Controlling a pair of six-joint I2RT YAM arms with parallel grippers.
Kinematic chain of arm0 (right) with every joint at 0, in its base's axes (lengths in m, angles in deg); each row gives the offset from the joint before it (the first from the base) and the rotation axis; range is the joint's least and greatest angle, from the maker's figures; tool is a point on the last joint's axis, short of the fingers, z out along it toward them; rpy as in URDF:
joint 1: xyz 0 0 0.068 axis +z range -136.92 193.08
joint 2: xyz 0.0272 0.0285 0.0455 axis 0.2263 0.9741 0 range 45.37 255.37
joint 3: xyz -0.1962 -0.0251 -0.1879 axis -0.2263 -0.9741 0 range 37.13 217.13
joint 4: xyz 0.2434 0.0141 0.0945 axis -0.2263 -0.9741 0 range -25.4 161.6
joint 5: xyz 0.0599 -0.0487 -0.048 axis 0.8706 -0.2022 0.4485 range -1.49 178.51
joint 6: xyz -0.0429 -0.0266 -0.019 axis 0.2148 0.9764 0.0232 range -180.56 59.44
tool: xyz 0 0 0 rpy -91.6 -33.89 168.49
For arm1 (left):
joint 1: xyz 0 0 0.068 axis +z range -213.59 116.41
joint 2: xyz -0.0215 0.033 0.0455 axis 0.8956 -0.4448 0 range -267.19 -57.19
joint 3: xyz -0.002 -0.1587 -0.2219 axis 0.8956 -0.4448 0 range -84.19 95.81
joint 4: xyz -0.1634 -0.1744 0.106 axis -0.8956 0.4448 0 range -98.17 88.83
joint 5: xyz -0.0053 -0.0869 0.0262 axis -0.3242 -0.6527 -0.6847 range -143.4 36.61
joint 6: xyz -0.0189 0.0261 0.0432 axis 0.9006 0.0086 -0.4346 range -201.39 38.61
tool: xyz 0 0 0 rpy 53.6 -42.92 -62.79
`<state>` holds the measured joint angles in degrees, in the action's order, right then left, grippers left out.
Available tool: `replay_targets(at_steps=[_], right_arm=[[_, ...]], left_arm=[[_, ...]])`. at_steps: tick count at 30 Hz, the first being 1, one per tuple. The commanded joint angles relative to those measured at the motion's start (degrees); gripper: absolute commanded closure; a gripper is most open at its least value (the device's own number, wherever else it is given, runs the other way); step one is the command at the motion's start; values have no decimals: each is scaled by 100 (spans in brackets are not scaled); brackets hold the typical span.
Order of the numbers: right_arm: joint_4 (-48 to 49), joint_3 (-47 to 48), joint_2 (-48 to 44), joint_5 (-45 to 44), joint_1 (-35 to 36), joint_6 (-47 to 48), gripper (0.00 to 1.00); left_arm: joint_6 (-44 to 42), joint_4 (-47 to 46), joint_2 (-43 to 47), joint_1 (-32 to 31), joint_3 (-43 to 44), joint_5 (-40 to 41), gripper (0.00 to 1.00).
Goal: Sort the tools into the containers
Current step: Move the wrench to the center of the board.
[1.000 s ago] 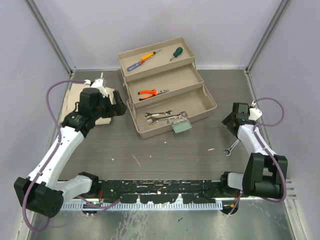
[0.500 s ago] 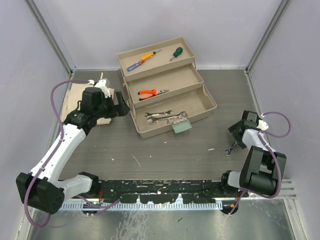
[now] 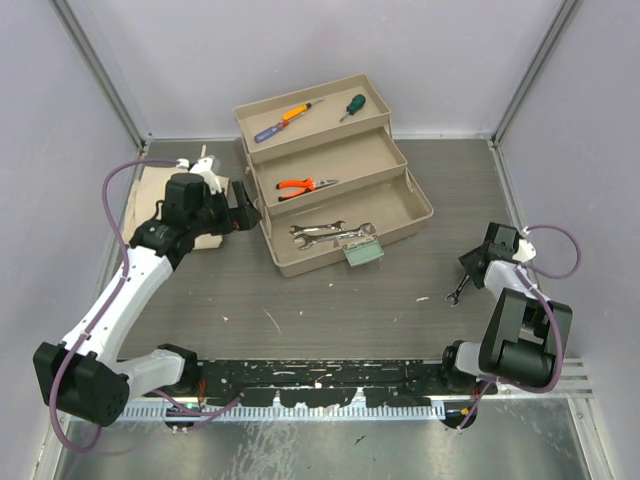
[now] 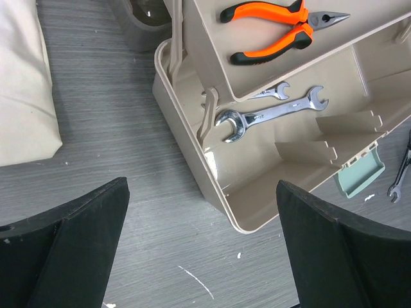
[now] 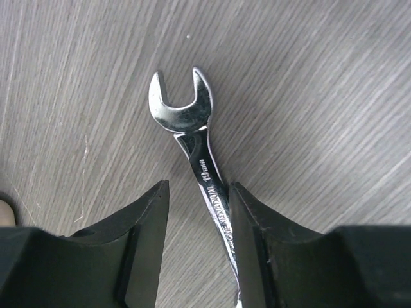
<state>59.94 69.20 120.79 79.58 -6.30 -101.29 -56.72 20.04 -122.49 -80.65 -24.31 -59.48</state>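
A silver wrench (image 5: 192, 122) lies flat on the table at the right (image 3: 458, 293). My right gripper (image 5: 199, 187) is down over its shank, jaws straddling it. The right finger (image 5: 257, 224) touches the shank, while a gap shows at the left finger (image 5: 141, 224). The tan toolbox (image 3: 420, 205) stands open at the back. Its top tray holds three screwdrivers (image 3: 352, 105), the middle one orange pliers (image 3: 305, 184) and the bottom one wrenches (image 3: 325, 232). My left gripper (image 3: 240, 205) hovers wide open beside the box's left end, with nothing between its fingers (image 4: 64, 256).
A folded beige cloth (image 3: 150, 200) lies at the left, under my left arm. The box's pale green latch (image 3: 362, 252) hangs off its front edge. Grey walls close in on both sides and the back.
My right gripper has dropped over the wrench on the table and its jaws have narrowed around the shank. My left arm has edged slightly toward the toolbox.
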Motion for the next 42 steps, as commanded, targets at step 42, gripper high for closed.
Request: replay_targets(at_steps=[42], right_arm=[[-1217, 237, 435, -297, 3123, 607, 75]], left_arm=[[44, -501, 663, 36, -613, 635, 2]])
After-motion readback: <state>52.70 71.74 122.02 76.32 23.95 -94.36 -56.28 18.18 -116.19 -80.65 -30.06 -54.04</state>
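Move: The wrench lies on the board between the right hand's open fingers, its middle about 2 cm back and 1 cm below. The toolbox's green latch is some 30 cm left and 5 cm ahead; the lowest tray's middle is about 34 cm left and 14 cm ahead. From the left hand the wrench is roughly 58 cm right, 7 cm back and 21 cm down. The right hand drags the wrench some 13 cm left, turning about 35 degrees counter-clockwise, fingers narrowing around its shaft. ##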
